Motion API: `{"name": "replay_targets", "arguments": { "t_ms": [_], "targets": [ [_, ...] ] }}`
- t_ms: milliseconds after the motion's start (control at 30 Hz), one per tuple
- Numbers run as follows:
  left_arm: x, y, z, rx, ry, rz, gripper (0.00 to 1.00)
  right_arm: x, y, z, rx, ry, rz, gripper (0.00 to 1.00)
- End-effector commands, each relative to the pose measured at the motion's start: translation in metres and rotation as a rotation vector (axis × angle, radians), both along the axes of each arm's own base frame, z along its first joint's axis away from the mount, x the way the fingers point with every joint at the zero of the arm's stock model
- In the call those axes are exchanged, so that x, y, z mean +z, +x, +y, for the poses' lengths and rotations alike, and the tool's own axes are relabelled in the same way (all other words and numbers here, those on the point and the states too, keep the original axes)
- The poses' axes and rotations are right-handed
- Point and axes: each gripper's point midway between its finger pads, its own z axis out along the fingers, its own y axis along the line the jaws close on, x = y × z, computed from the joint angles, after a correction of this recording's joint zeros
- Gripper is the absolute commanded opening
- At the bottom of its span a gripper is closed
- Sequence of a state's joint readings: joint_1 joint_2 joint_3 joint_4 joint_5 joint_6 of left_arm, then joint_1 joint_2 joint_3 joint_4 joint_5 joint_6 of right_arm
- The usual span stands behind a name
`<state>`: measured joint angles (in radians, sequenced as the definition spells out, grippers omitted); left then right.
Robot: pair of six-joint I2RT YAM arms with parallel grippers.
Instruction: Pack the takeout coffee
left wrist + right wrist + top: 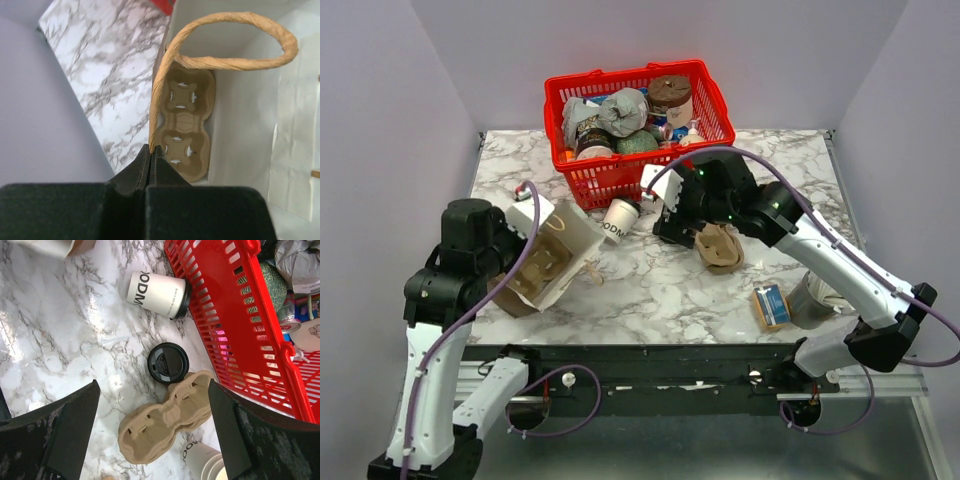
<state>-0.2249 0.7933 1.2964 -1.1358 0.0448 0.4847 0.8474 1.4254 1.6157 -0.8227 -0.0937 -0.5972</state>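
Observation:
The takeout coffee (157, 294), a white cup with a black lid and dark print, lies on its side on the marble next to the red basket (225, 325); it also shows in the top view (618, 218). My right gripper (154, 385) hovers open above a brown cup carrier (165, 422) and a loose black lid (168, 362), holding nothing, a little short of the coffee. My left gripper (151, 147) is shut on the twisted paper handle (225, 60) of a white paper bag (565, 245). The bag is tipped open, with another cup carrier (182, 130) inside.
The red basket (638, 125) at the back is packed with wrapped items and cups. A stack of lidless paper cups (205, 462) lies beside the carrier. A small blue-and-tan box (771, 306) sits near the front right, with a greyish object (810, 298) next to it.

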Motion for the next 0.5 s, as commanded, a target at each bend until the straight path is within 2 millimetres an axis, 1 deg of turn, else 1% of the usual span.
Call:
{"name": "replay_targets", "arguments": {
  "t_ms": [0,33,67,100,167,200,233,267,300,367,400,433,467],
  "targets": [
    [0.006,0.017,0.034,0.213,-0.036,0.026,0.0,0.007,-0.004,0.008,0.015,0.039,0.067,0.97],
    [0.009,0.022,0.038,0.234,-0.047,0.025,0.0,0.01,-0.005,0.01,0.02,0.054,0.073,0.97],
    [0.008,0.026,0.052,0.3,-0.063,0.028,0.0,0.011,-0.005,0.011,0.021,0.057,0.077,0.97],
    [0.008,0.036,0.056,0.314,-0.076,0.033,0.0,0.01,-0.005,0.012,0.021,0.058,0.084,0.97],
    [0.014,0.047,0.057,0.313,-0.142,0.018,0.0,0.01,-0.006,0.014,0.024,0.063,0.096,0.97],
    [0.016,0.058,0.069,0.351,-0.169,0.007,0.0,0.008,-0.006,0.014,0.021,0.06,0.103,0.97],
    [0.023,0.065,0.067,0.338,-0.209,-0.01,0.0,0.007,-0.007,0.014,0.021,0.059,0.11,0.97],
    [0.026,0.07,0.069,0.344,-0.231,-0.017,0.0,0.006,-0.007,0.014,0.02,0.061,0.115,0.97],
    [0.028,0.079,0.078,0.375,-0.26,-0.022,0.0,0.004,-0.008,0.015,0.02,0.058,0.122,0.97],
    [0.034,0.088,0.084,0.393,-0.296,-0.042,0.0,0.001,-0.01,0.016,0.021,0.064,0.135,0.97],
    [0.034,0.095,0.089,0.407,-0.315,-0.046,0.0,-0.001,-0.01,0.016,0.019,0.064,0.143,0.97],
    [0.034,0.097,0.099,0.437,-0.326,-0.055,0.0,-0.003,-0.011,0.016,0.018,0.063,0.154,0.97],
    [0.034,0.1,0.101,0.437,-0.34,-0.057,0.0,-0.005,-0.01,0.017,0.015,0.062,0.16,0.97]
  ]
}}
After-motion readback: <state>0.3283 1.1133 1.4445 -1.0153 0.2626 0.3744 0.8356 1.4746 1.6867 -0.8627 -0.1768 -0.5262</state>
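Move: The paper bag hangs from the handle in my left fingers, its middle about 15 cm below them and a few centimetres right. The bare spot by the left wall lies some 7 cm ahead, 12 cm left and 24 cm down; the tipped coffee cup is about 16 cm ahead, 16 cm right. From my open right hand that cup lies about 13 cm ahead, 12 cm left, 21 cm down, the black lid 10 cm ahead. Keeping the bag handle pinched in my shut left fingers, I swing the bag left and forward, away from the lying cup and towards the left wall, about 12 cm in all and almost level. I start mostly leftward, then bend more forward, turning the hand some 25 degrees counter-clockwise on the way. ##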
